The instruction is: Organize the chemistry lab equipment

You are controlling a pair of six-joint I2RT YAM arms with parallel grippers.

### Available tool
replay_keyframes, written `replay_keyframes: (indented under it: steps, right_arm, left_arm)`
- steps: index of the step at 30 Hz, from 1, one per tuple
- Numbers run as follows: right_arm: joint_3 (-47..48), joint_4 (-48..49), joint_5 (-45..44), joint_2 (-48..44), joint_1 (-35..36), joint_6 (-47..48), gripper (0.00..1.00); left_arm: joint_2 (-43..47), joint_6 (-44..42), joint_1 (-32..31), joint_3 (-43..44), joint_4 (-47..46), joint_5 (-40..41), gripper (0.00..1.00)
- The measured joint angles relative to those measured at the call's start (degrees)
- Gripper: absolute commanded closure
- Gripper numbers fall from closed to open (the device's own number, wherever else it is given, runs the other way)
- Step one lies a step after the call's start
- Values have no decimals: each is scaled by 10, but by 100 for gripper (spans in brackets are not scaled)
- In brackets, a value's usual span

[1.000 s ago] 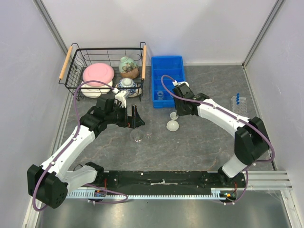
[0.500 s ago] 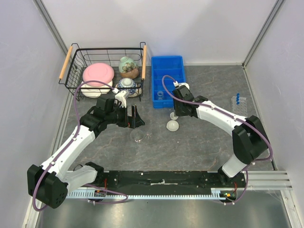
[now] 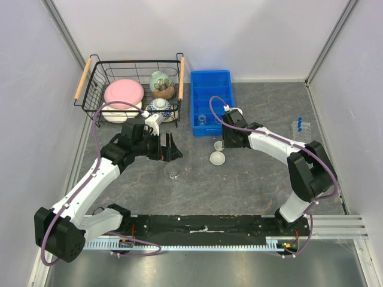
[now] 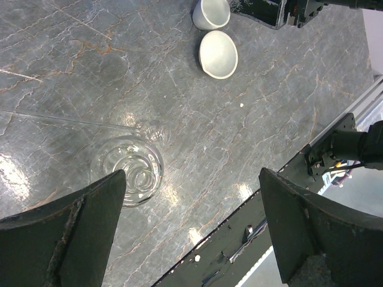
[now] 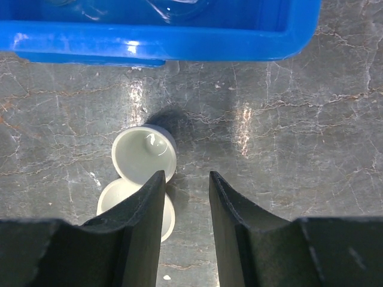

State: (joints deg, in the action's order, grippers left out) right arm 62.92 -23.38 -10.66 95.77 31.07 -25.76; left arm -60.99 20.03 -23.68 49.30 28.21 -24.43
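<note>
A clear round flask [image 3: 174,171] stands on the table just in front of my left gripper [image 3: 170,148], which is wide open and empty. In the left wrist view the flask [image 4: 127,169] sits by the left fingertip [image 4: 102,197]. Two small white dishes [image 3: 217,158] lie side by side below the blue bin [image 3: 210,101]. My right gripper [image 5: 187,179] hovers just right of them, jaws partly open with bare table between. Its left finger [image 5: 134,221] overlaps the nearer dish [image 5: 122,194]; the deeper dish [image 5: 145,156] touches it. Another flask [image 3: 201,118] is in the bin. Blue-capped tubes [image 3: 301,127] stand at the right.
A wire basket [image 3: 96,89] at the back left holds pink, white and patterned crockery. A thin clear rod [image 4: 66,119] lies on the table beside the flask. The mounting rail [image 3: 203,224] runs along the near edge.
The right wrist has moved down slightly. The left arm and the flask have not moved.
</note>
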Motion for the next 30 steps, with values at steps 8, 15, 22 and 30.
replay_keyframes:
  steps: [8,15,22,30]
  right_arm:
    - [-17,31,25,21,-15,-9,58]
    - [-23,56,47,35,-19,-17,63]
    - [-25,73,59,47,-20,-26,100]
    - [-25,66,52,44,-20,-27,100]
  left_arm:
    - [0,0,0,0,0,0,1]
    - [0,0,0,0,0,0,1]
    - [0,0,0,0,0,0,1]
    - [0,0,0,0,0,0,1]
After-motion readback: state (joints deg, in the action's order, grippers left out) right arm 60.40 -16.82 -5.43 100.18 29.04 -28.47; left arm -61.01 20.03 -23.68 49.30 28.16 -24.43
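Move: The white cup stands about 3 cm to the right gripper's left, level with it in reach, its middle some 5 cm below. Directly behind the cup lies the white dish, roughly 5 cm back from the gripper and 4 cm left. The middle of the blue bin is about 15 cm ahead and 5 cm left. From the left gripper the cup is about 11 cm ahead, 15 cm right and 16 cm below. Lower the half-open right gripper about 3 cm so its fingers straddle the cup's right-hand wall, the left finger inside the rim and the right one outside. Ease it only about a centimetre leftward on the way, with a slight wrist roll, then shut the fingers and pinch the wall, staying at that height. ##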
